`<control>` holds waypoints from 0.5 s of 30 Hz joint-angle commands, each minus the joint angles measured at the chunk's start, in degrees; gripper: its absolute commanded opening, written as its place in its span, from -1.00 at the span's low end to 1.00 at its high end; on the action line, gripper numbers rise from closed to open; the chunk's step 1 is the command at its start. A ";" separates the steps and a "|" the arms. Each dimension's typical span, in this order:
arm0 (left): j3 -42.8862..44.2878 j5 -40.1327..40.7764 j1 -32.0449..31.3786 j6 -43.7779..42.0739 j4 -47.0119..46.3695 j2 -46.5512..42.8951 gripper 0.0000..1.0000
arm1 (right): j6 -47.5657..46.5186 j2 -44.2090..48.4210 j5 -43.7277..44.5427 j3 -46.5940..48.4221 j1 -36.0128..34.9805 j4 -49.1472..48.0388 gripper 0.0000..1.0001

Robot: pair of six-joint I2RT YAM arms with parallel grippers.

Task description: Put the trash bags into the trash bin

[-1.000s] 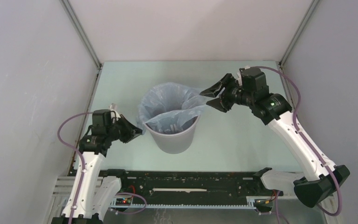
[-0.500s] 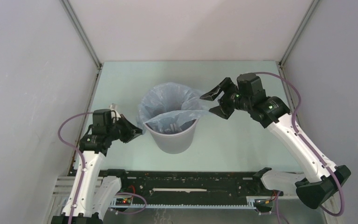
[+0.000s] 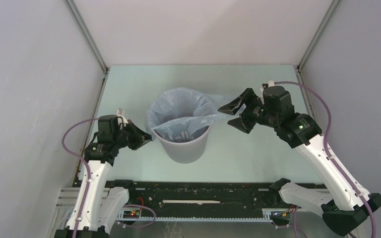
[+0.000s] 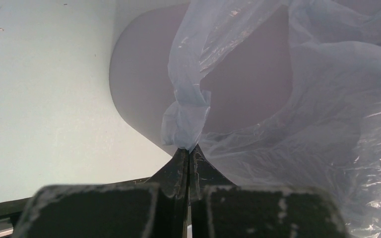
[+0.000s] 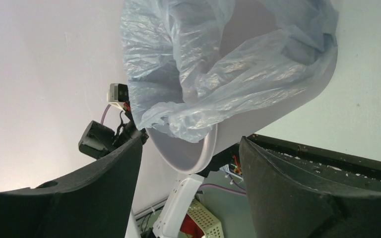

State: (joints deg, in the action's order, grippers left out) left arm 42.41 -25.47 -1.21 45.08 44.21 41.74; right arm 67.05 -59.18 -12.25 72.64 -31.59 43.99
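The round grey trash bin [image 3: 186, 148] stands upright in the middle of the table. The pale-blue trash bag [image 3: 176, 104] lines its mouth, and a loose flap spreads over the right rim. My left gripper [image 3: 148, 139] is at the bin's left rim. In the left wrist view it [image 4: 188, 151] is shut on a bunched corner of the bag [image 4: 186, 119], against the bin's wall [image 4: 139, 89]. My right gripper [image 3: 224, 115] hovers open just right of the bin, its tips near the flap. In the right wrist view it [image 5: 192, 140] holds nothing, with the bag [image 5: 218, 64] and the bin [image 5: 263, 116] beyond.
Grey enclosure walls close in the pale green table [image 3: 258, 148] on the left, back and right. A black rail [image 3: 203, 191] with cabling runs along the near edge between the arm bases. The left arm's wrist [image 5: 99, 140] shows past the bin in the right wrist view.
My right gripper has opened wider and drawn back to the right and slightly nearer, away from the bin's rim. The left gripper keeps its hold and has barely moved.
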 commanded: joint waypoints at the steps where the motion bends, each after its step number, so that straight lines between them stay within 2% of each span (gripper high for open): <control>1: -1.14 -1.59 -0.19 1.49 -3.14 -0.52 -0.99 | 3.26 -0.90 -2.00 -3.66 -0.33 -6.07 0.54; 5: -0.82 -1.77 -0.19 1.55 -3.16 -0.41 -0.99 | 7.60 -3.40 -0.98 -3.69 -0.12 -12.31 0.31; 9: -0.13 -1.88 -0.19 1.85 -3.01 -0.77 -0.99 | 9.22 -4.74 0.65 -3.73 -0.27 -10.13 0.17; 13: 0.21 -0.93 -0.19 1.64 -2.08 -1.28 -0.99 | 9.03 -3.72 1.04 -3.73 -0.09 -10.12 -0.50; 15: 0.08 -0.62 -0.19 1.59 -1.72 -1.29 -0.99 | 7.88 -2.78 -1.05 -3.74 0.58 -8.26 -0.70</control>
State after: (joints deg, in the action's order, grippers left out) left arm 42.41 -25.78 -1.21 46.52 42.72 41.34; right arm 74.98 -64.25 -12.58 68.62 -31.57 35.77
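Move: The near right edge of the bag lies about 3 cm ahead of the open right gripper, 3 cm to its left and 2 cm below. The trash bin's middle is some 16 cm to that gripper's left, 2 cm ahead and 15 cm down; the bag corner already in the left gripper is roughly 29 cm left, 4 cm back and 11 cm lower. From the left hand the right edge lies about 26 cm right, 7 cm ahead and 9 cm up. The right fingers close from wide open and pinch the bag's loose right edge beside the bin rim, as the hand dips and then slides forward and left onto the edge, about 4 to 5 cm in all, tipping slightly farther down. The left hand stays nearly still and keeps its shut grip on the other corner. ##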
